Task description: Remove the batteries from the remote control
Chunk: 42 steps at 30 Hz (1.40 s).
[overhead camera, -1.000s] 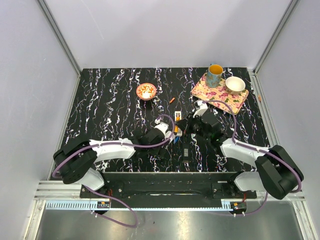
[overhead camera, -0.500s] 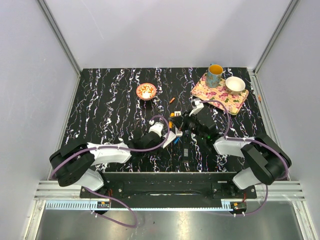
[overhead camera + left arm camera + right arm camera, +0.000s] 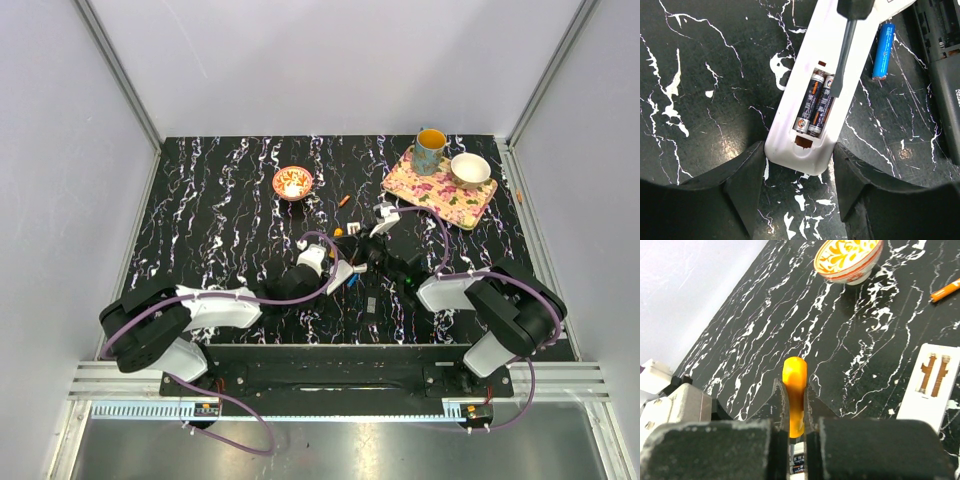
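Note:
A white remote [image 3: 805, 120] lies back up with its compartment open. Two batteries [image 3: 815, 105], dark with orange bands, sit side by side inside it. My left gripper [image 3: 799, 152] is shut on the remote's near end, one finger on each side; it also shows in the top view [image 3: 338, 274]. My right gripper [image 3: 794, 387] is shut on the orange handle of a screwdriver [image 3: 795, 390]. The grey shaft [image 3: 842, 60] slants down and its tip is over the compartment's right edge, beside the right battery. In the top view the right gripper [image 3: 358, 246] is just behind the remote.
A blue cell [image 3: 883, 50] lies loose right of the remote, with a dark remote [image 3: 940, 55] beyond it. A white part with bare contacts [image 3: 932, 382], a small orange cylinder [image 3: 344, 200] and a patterned bowl [image 3: 293, 182] are nearby. A floral tray [image 3: 430, 190] holds a cup and bowl.
My right arm has swung left and away from its base, bringing the screwdriver over the open remote. My left gripper has closed on the remote, staying almost in place.

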Available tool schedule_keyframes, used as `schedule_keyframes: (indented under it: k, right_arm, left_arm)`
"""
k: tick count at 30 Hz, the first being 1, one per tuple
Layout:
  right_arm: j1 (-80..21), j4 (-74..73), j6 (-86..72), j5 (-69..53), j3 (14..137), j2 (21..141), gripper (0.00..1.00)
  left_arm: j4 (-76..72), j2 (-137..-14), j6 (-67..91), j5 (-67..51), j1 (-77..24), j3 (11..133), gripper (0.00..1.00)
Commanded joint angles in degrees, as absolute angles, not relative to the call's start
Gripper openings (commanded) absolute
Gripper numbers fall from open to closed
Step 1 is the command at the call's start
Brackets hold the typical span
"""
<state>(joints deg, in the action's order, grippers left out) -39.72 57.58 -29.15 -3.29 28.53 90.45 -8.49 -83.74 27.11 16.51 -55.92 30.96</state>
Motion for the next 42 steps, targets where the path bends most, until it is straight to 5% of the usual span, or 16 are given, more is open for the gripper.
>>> schedule_keyframes:
  k: [1,12,42]
  right_arm:
    - [-41.2,60.6,-25.7,5.9,28.6,89.7,0.00]
    - [-41.3,65.1,-22.9,11.6,25.1,89.9,0.00]
    - [-42.4,74.2,-22.3,21.6,23.9,97.1,0.00]
  left_arm:
    - [-5.1,-87.2,28.5,13.4,-56.0,29.4,0.19]
    - [-7.8,-92.5,25.8,13.5,-55.5,34.1,0.04]
    - [-6.2,-95.9,24.8,9.3,-54.8,36.3,0.00]
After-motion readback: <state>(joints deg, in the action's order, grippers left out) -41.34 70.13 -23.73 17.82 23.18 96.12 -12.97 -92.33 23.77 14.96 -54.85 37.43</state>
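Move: The two batteries sit in the compartment of the white remote, whose near end the left hand still pinches: about 4 cm ahead of that hand and 3 cm to its right. The blue battery lies some 4 cm ahead and 6 cm right of the left hand, the black remote 1 cm back and 10 cm right. From the right hand, holding the screwdriver, the compartment's batteries are about 11 cm down, 4 cm back and 1 cm right; the emptied white remote is roughly 12 cm down, 3 cm ahead and 4 cm right. Rightward, then increasingly forward and down, the right hand takes the still-gripped screwdriver about 5 cm across while turning clockwise some 20 degrees, bringing its tip down to the upper end of the batteries. Meanwhile the left hand, keeping its pinch on the white remote's near end, shifts it about 4 cm right and forward, level, mostly early on. ##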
